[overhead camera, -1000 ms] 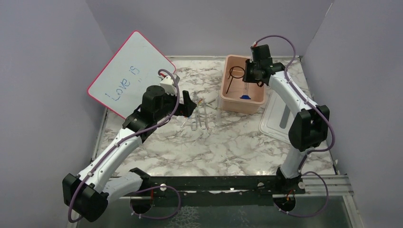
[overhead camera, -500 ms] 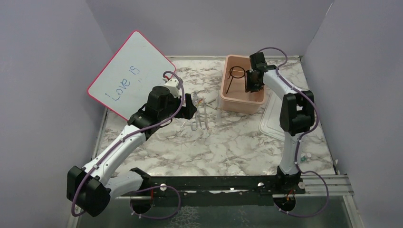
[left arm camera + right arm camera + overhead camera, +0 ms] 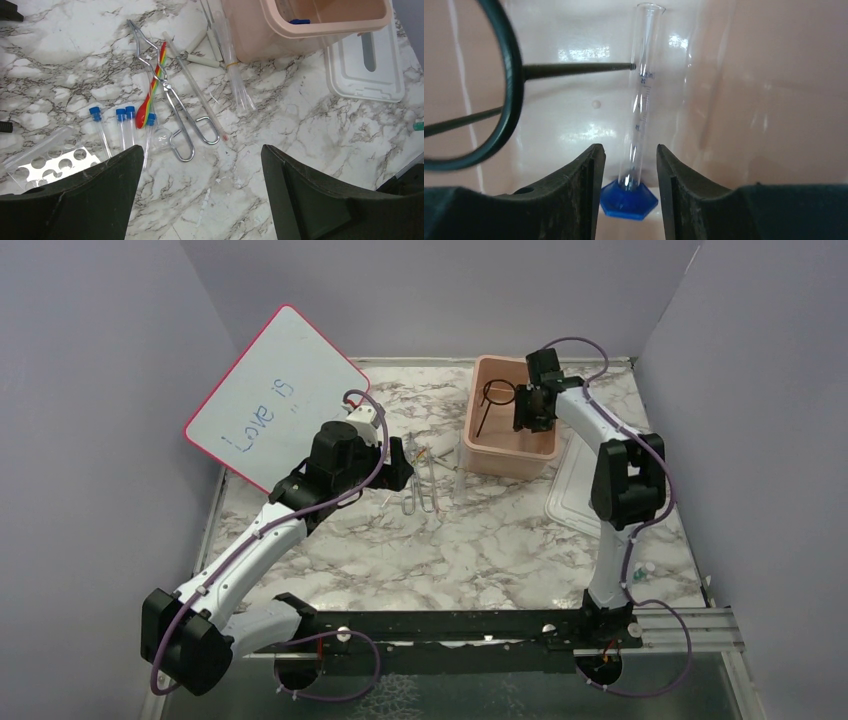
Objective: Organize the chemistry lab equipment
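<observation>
In the right wrist view a clear graduated cylinder [image 3: 640, 100] on a blue hexagonal base lies on its side on the floor of the pink tub [image 3: 480, 455]. My right gripper [image 3: 626, 172] is open around its lower stem, with a gap on each side. The black wire ring stand [image 3: 510, 95] stands just left of it, also inside the tub [image 3: 774, 100]. My left gripper [image 3: 200, 155] hangs open above bare table. Beyond it lie metal tongs [image 3: 172, 107], a red-yellow rod [image 3: 154, 87], blue-capped vials [image 3: 122, 125] and clear tubes [image 3: 235, 75].
The tub's white lid [image 3: 585, 485] lies on the table right of the tub. A pink-rimmed whiteboard [image 3: 275, 395] leans at the back left. A clear holed rack [image 3: 50, 160] lies left of the vials. A thin glass rod [image 3: 197, 92] lies beside the tongs.
My right gripper came down into the tub with the cylinder and its jaws have parted from it. The left arm came down a little, then stayed still.
</observation>
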Action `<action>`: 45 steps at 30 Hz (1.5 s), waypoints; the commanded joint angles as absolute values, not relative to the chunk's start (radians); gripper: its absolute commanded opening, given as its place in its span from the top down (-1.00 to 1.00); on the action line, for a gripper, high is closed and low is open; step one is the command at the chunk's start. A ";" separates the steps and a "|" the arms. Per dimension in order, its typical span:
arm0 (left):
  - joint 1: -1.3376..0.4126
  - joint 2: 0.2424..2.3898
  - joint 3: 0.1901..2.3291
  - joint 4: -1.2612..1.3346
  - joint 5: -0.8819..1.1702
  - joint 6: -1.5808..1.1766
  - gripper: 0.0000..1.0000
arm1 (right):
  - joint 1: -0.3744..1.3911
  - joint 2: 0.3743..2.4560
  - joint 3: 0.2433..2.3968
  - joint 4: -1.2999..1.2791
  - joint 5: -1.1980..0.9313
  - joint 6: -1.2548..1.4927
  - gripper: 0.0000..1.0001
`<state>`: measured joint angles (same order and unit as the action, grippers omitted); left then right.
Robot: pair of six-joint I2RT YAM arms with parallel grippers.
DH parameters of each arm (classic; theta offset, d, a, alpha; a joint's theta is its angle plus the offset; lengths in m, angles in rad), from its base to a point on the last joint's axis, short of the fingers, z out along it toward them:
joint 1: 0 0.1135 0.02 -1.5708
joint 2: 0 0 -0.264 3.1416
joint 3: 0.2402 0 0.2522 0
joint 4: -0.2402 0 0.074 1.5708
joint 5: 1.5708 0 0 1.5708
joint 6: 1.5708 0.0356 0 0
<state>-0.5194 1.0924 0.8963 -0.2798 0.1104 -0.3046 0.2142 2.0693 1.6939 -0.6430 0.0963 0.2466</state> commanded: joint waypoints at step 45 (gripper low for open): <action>-0.510 0.874 0.840 -0.334 -0.494 -0.397 -0.89 | 0.870 2.175 1.769 -0.554 0.377 0.438 0.15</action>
<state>-0.5182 0.8623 0.8406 -0.3531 -0.4984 -0.3996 0.8688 2.1113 1.7012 -0.4858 0.2821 0.4385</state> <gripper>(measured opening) 0.943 0.439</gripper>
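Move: The metal tongs lie about 27 cm to the left of my right hand, some 8 cm back and 7 cm below it. At table height beside them, the red-yellow-green spoons cross them about 2 cm farther left, the glass rod lies 4 cm to their right, and the pipette bundle lies 11 cm to their right, by the box. From my left hand the tongs lie about 8 cm ahead, 1 cm right and 20 cm below. I lift my right hand, already free of the graduated cylinder, about 18 cm up out of the box, drawing it back, then swing it left nearly 30 cm and lower it again over the tongs' handles, turning counter-clockwise some 20 degrees, fingers still about half open. To make way, my left hand swings left about 11 cm, rises a little and turns counter-clockwise, staying open. ##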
